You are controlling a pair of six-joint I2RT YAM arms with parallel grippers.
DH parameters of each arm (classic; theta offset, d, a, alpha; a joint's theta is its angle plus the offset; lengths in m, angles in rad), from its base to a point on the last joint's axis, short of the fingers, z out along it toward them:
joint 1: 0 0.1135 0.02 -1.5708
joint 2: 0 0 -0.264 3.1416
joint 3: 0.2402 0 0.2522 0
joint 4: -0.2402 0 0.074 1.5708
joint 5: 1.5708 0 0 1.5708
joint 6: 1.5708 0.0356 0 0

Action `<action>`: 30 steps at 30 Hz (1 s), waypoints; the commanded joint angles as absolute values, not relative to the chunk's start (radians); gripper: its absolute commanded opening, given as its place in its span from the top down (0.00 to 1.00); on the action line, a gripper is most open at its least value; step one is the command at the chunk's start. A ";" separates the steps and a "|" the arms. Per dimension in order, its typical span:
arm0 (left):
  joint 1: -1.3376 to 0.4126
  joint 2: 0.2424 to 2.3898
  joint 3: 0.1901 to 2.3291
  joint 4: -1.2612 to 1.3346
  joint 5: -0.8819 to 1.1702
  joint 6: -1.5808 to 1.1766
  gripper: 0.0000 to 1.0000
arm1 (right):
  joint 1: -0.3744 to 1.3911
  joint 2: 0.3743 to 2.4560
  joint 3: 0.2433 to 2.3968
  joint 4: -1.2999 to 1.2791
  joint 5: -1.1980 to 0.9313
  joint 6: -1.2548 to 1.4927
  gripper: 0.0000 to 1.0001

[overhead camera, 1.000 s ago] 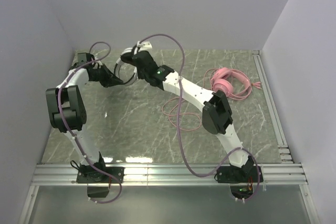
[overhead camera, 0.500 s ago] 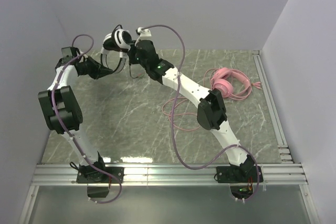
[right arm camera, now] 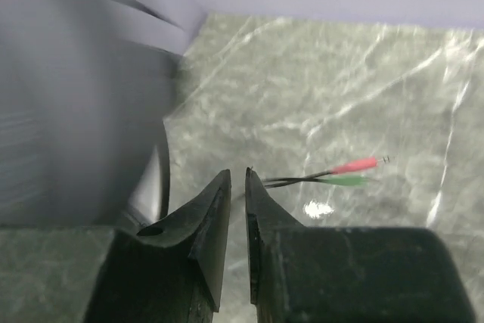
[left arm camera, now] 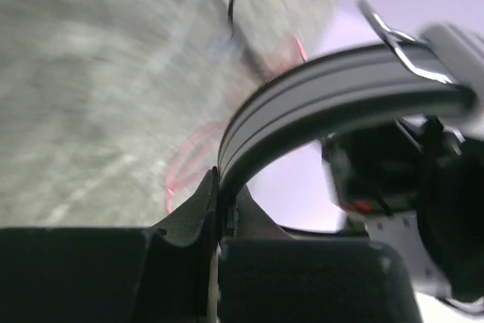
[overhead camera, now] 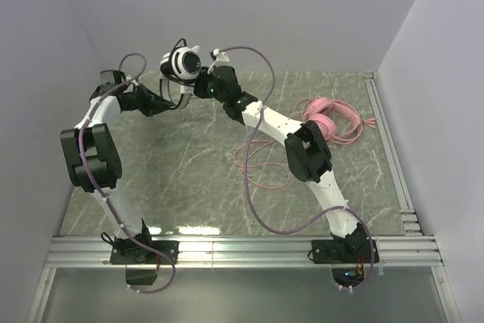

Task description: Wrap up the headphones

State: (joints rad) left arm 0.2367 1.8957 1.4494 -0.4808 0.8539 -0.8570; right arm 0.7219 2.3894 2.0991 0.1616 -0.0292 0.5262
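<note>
The black and white headphones [overhead camera: 180, 62] hang in the air near the back wall. My left gripper [overhead camera: 168, 104] [left arm camera: 223, 187] is shut on their striped headband [left arm camera: 318, 104]. Just right of the earcup is my right gripper [overhead camera: 199, 85] [right arm camera: 237, 175], its jaws a narrow gap apart with nothing clamped between them. The black cable runs past its tips and ends in a pink plug [right arm camera: 355, 164] and a green plug [right arm camera: 349, 181] hanging above the table. The pink headphones [overhead camera: 325, 120] lie at the back right, and their pink cable [overhead camera: 257, 160] loops over the middle of the table.
The marble table top [overhead camera: 181, 179] is walled at the back and on both sides. A metal rail [overhead camera: 386, 134] runs along the right edge, and another rail [overhead camera: 242, 247] along the front by the arm bases.
My left arm has moved the black and white headphones towards the back wall. My right jaws, shut a second ago, now stand slightly apart.
</note>
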 commanded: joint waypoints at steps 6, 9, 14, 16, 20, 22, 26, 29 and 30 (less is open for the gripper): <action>0.175 1.882 1.488 -0.365 1.068 -0.891 1.00 | 0.758 2.324 1.939 0.342 -0.092 0.526 0.76; 0.172 1.884 1.468 -0.344 1.065 -0.905 1.00 | 0.758 2.313 1.910 0.363 -0.092 0.531 0.76; 0.167 1.897 1.459 -0.339 1.063 -0.913 1.00 | 0.726 2.283 1.826 0.414 -0.132 0.635 0.76; 0.167 1.910 1.465 -0.342 1.063 -0.917 1.00 | 0.709 2.267 1.803 0.413 -0.138 0.667 0.76; 0.167 1.971 1.529 -0.474 1.017 -0.862 1.00 | 0.660 2.206 1.647 0.483 -0.175 0.727 0.70; 0.167 1.976 1.545 -0.509 0.982 -0.847 1.00 | 0.634 2.146 1.568 0.526 -0.201 0.730 0.59; 0.169 1.976 1.536 -0.505 0.956 -0.856 1.00 | 0.604 2.048 1.375 0.604 -0.199 0.704 0.42; 0.167 1.974 1.537 -0.524 0.933 -0.853 1.00 | 0.580 1.988 1.257 0.682 -0.225 0.683 0.41; 0.167 1.974 1.539 -0.532 0.928 -0.851 1.00 | 0.577 1.976 1.231 0.708 -0.241 0.663 0.41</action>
State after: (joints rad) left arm 0.1684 2.0098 1.4845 -0.5434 0.8837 -0.8768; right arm 0.5751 2.0663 1.2961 0.5480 -0.1940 0.7006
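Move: The headphones' cable end dangles roughly 8 cm ahead of the right hand, 4 cm to its left and 10 cm lower. The headphones' middle is about 3 cm ahead and 5 cm left, near level; the pink cable lies some 14 cm back, 18 cm right and 20 cm below. From the left hand, which holds the headband, that cable end is about 14 cm ahead, 5 cm right and 5 cm lower. Right sinks back, then swings 12 cm right from the headphones, opening; left keeps pinching the headband, easing right. ##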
